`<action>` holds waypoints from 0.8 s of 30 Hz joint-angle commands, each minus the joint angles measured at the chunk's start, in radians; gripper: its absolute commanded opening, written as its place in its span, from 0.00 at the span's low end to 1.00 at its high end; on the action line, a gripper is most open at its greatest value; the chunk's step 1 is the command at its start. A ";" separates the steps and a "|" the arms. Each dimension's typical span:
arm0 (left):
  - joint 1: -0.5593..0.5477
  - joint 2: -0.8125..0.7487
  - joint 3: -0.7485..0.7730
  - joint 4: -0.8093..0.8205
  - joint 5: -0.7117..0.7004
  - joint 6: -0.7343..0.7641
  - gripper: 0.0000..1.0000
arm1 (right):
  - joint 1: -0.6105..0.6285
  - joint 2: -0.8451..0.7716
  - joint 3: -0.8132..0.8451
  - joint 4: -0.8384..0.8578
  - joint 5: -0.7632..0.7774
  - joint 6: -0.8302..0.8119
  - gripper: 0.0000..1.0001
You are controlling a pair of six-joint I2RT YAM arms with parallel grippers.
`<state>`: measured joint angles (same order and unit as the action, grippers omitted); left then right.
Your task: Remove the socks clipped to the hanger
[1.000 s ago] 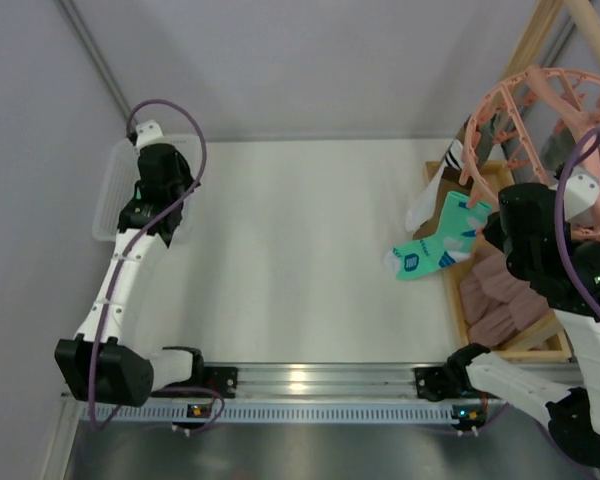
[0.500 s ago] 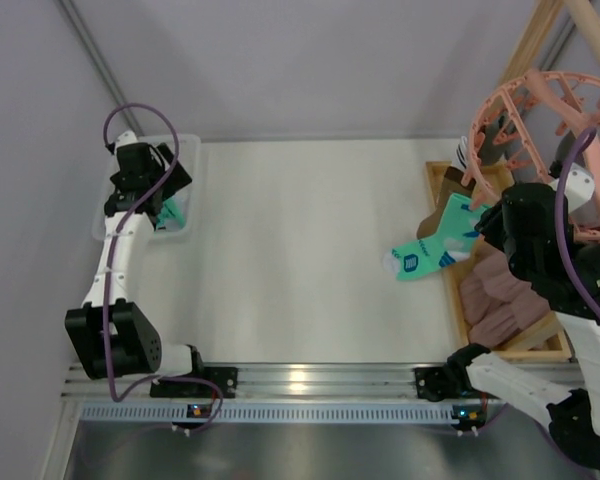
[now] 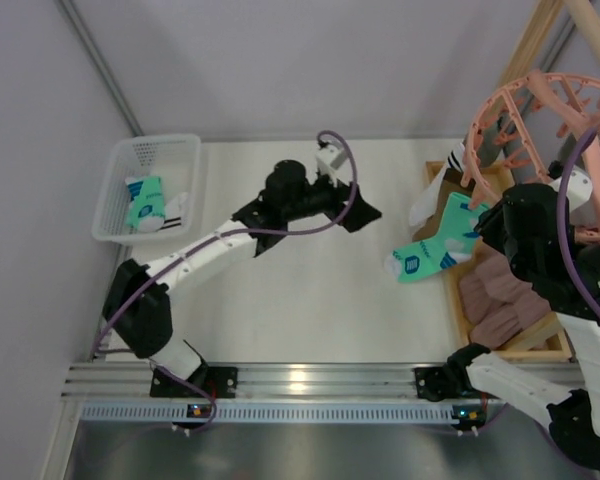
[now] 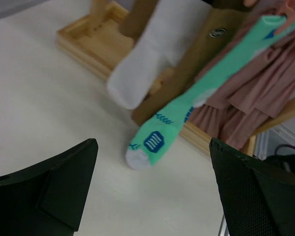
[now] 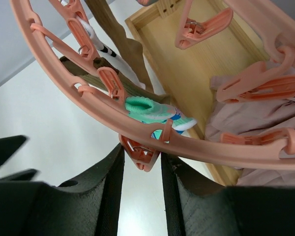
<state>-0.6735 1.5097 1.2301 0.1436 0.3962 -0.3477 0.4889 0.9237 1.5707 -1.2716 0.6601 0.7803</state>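
Observation:
The salmon-pink hanger [image 3: 510, 110] hangs at the far right, its ring [image 5: 88, 105] crossing the right wrist view. A mint-green sock [image 3: 430, 250] [image 4: 187, 110] [image 5: 150, 110] dangles from one of its clips. A white sock [image 3: 425, 205] [image 4: 147, 69] and a brown sock [image 4: 206, 54] hang beside it. My right gripper [image 5: 141, 153] sits just under the ring, its fingers closed against both sides of a pink clip [image 5: 137, 147]. My left gripper [image 3: 365, 215] [image 4: 152, 196] is wide open and holds nothing, well above the table left of the mint sock's toe.
A clear basket [image 3: 115, 170] at the far left holds a mint sock [image 3: 143, 203] and a white one. Under the hanger lie a wooden tray [image 3: 458, 320] and bunched pink-brown cloth [image 3: 500, 295]. A wooden frame post [image 3: 530, 40] rises at the far right.
My left arm has swung from the basket across the table toward the hanging socks, opening and leaving a mint sock in the basket. My right fingers have eased slightly around the clip.

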 commanded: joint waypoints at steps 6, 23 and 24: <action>-0.222 0.312 0.233 0.169 0.127 0.049 0.98 | 0.007 -0.025 0.048 -0.020 -0.001 0.008 0.32; -0.302 0.627 0.568 0.221 0.306 0.062 0.98 | 0.005 -0.043 0.054 -0.035 -0.017 0.010 0.31; -0.302 0.638 0.571 0.224 0.303 0.062 0.98 | 0.005 -0.043 0.054 -0.035 -0.019 0.010 0.31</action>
<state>-0.9718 2.1201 1.7405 0.3038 0.6201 -0.3031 0.4889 0.8902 1.5867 -1.2888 0.6338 0.7876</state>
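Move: The green sock still hangs from the pink clip that the right fingers pinch; its middle lies about 19 cm to the left hand's right, 7 cm back and 5 cm below. From the right hand it is some 5 cm left, level with it fore and aft, about 10 cm down. Around 9 cm farther out than the sock's middle, and 2 cm left of it, hangs the brown ribbed sock; the striped white sock is roughly 14 cm right of the left hand and 5 cm farther out. Bring the open left gripper across to the green sock: sweep it right and somewhat back while sinking at first, then carry on right and slightly up, about 21 cm to the right in all, turning clockwise some 30 degrees so the sock's leg comes in between the spread fingers. Keep the right fingers pinching the clip, nearly still. ##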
